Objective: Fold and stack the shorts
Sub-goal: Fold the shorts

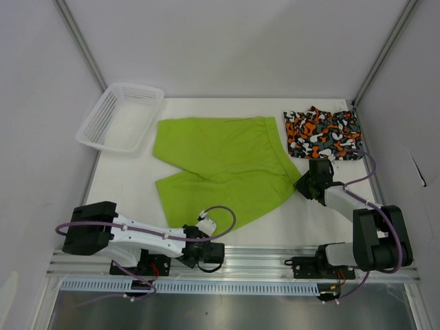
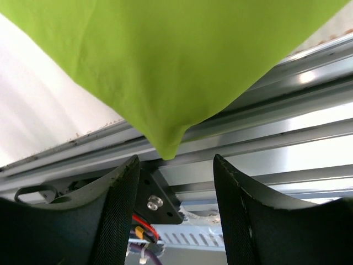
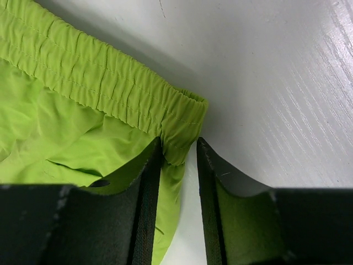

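Note:
The lime green shorts [image 1: 220,165] lie spread flat mid-table, waistband to the right and legs to the left. The camo shorts [image 1: 323,134] sit folded at the back right. My right gripper [image 1: 306,184] is at the green waistband's near right corner. In the right wrist view its narrow jaws [image 3: 179,146] straddle that elastic corner [image 3: 185,118]. The cloth touches the left finger, and a strip of table shows beside the right one. My left gripper [image 1: 210,253] hangs open at the table's near edge. The near leg's hem corner [image 2: 168,149] sits just beyond its fingertips [image 2: 175,165], with nothing between them.
A white mesh basket [image 1: 88,124] stands at the back left. An aluminium rail [image 1: 275,256] runs along the near edge, right under the left gripper [image 2: 287,127]. White walls close in both sides and the back.

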`<control>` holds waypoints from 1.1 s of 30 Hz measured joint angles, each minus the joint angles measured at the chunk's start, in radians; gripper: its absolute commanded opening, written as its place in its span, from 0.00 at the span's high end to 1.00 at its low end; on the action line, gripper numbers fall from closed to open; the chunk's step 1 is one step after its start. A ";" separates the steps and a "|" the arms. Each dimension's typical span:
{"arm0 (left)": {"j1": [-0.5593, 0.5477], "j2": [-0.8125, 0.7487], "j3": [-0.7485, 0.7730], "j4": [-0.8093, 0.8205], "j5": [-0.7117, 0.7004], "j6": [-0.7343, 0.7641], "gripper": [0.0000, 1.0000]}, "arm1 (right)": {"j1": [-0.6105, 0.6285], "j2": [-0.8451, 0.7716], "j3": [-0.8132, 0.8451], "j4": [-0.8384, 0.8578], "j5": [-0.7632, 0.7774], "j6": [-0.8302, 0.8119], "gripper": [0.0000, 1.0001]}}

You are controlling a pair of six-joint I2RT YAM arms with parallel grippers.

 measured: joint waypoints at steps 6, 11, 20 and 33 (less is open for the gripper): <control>-0.002 -0.095 -0.016 0.077 -0.037 0.000 0.38 | 0.000 0.000 0.000 0.000 -0.002 -0.002 0.78; 0.000 -0.190 -0.056 0.090 -0.065 -0.005 0.39 | 0.000 0.000 0.000 0.000 -0.007 0.000 0.97; 0.003 -0.028 -0.031 0.063 -0.101 -0.038 0.50 | 0.000 0.000 0.013 -0.009 -0.008 0.003 1.00; 0.079 -0.012 -0.056 0.087 -0.121 -0.050 1.00 | 0.000 -0.023 0.014 -0.037 -0.015 0.003 1.00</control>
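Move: The green shorts' near tip, lying over the rail at the table's front edge, is about 2 cm ahead of my open left hand and 1 cm lower. Their waistband corner sits roughly 25 cm ahead and 30 cm to the right of that hand. It is already between my right fingers, about 1 cm ahead of the hand point and slightly below; the folded camouflage shorts are some 18 cm farther forward and 9 cm right of my right hand. My right hand stays put and shuts its half-open fingers, pinching the waistband corner, then rises barely 1 cm. My left hand first dips to the right about 2 cm, rising and rolling, then swings back left and down while working some 3 cm forward over the near tip, and finally closes fully, pinching the cloth. ##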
